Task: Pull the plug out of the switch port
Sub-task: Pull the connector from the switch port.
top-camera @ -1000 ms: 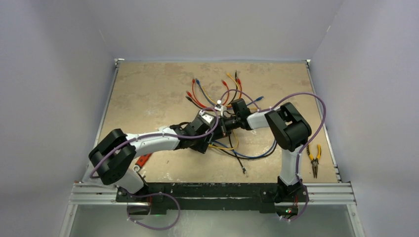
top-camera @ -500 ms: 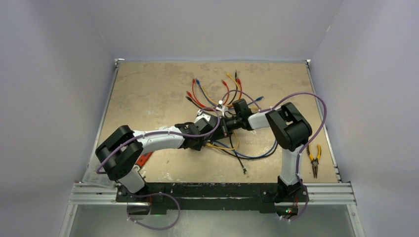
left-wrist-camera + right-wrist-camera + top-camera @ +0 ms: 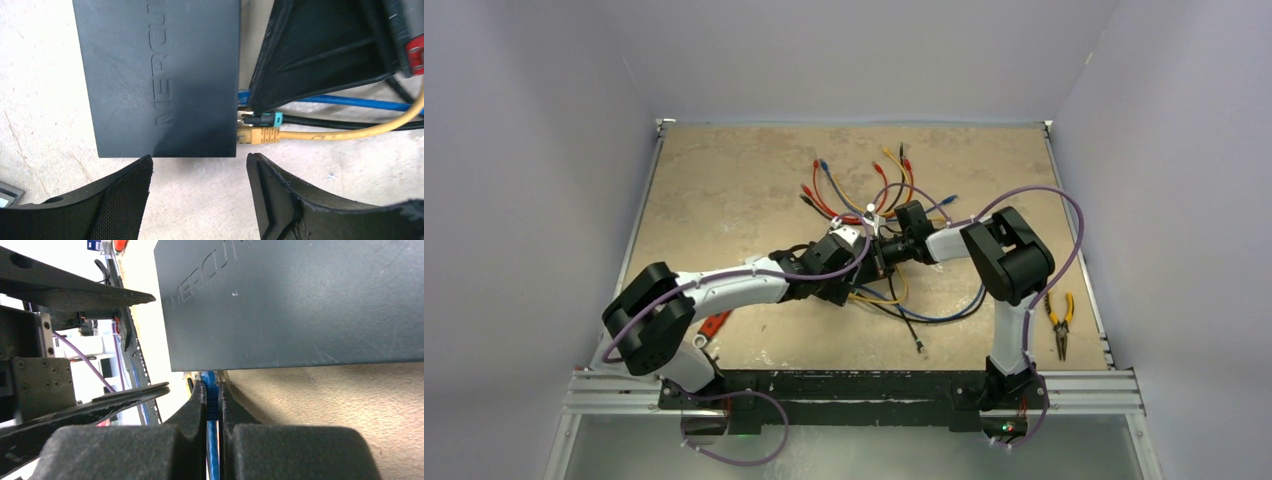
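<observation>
The switch is a flat matte black box lying on the tan table. Along its right edge in the left wrist view sit a blue plug, a black plug with a teal boot and a yellow plug. My right gripper is shut on the blue plug right at the switch edge. My left gripper is open, its fingertips just short of the switch's near edge, with only bare table between them. In the top view both grippers meet mid-table and cover the switch.
Loose red, blue, yellow and black patch cables fan out behind the grippers, and more trail toward the front. Yellow-handled pliers lie at the right edge. A red object sits by the left arm.
The left arm shifted a little to the right and came back to nearly the same place. The right arm has not moved and stays shut on the blue plug.
</observation>
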{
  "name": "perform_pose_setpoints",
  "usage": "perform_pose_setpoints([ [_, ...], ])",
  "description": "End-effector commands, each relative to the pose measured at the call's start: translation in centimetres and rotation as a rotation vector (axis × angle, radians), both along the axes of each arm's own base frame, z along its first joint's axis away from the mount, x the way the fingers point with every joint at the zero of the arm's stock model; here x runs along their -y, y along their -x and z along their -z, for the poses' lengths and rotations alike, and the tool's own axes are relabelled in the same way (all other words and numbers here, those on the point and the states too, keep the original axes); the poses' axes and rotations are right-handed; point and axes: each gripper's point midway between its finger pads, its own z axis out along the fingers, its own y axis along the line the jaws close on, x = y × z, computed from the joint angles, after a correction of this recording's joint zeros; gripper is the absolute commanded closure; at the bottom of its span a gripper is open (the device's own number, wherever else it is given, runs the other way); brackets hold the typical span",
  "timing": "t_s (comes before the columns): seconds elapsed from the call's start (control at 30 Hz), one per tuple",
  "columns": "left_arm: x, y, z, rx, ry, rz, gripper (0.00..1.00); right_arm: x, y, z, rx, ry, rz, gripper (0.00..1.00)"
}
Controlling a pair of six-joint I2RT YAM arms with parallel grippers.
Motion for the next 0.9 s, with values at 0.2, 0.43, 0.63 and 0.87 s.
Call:
perform_pose_setpoints([
  [0.2, 3.4, -2.5, -3.0, 0.092, 0.111, 0.012, 0.30, -0.1, 0.3, 0.3, 0.019, -0.010, -0.020, 1.00],
  [0.43, 1.2, -2.6, 0.0, 0.066, -0.027, -0.043, 0.39, -0.1, 0.3, 0.3, 0.017, -0.009, -0.021, 1.00],
  [0.63, -2.6, -2.7, 1.2, 0.083, -0.198, -0.143, 0.63, 0.0, 0.5, 0.4, 0.015, -0.007, -0.023, 1.00],
  [0.87, -5.8, -2.3, 2.2, 0.084, -0.342, -0.203, 0.84, 0.2, 0.7, 0.2, 0.018, 0.003, -0.019, 1.00],
])
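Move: The left hand is open above the near end of the switch, with the spot it goes for, the port edge by the black plug, about 3 cm ahead, 3 cm right and 2 cm below. The right hand still pinches the blue plug in its port, about 1 cm to the port's right and level with it. From the right hand, the black plug is about 2 cm back and the yellow plug 3 cm back, both at 0 cm sideways; the switch's middle is 4 cm ahead and 6 cm left. The left hand arcs about 2.5 cm forward and 2 cm right, first rising some 2 cm and then sinking back to its starting height, while its fingers close from wide to nearly shut astride the switch's port edge, one tip coming down on the switch top near its corner and the other beside the edge at the black plug, where the hand seems to bear down. The right hand keeps its pinch on the blue plug and stays practically in place. ##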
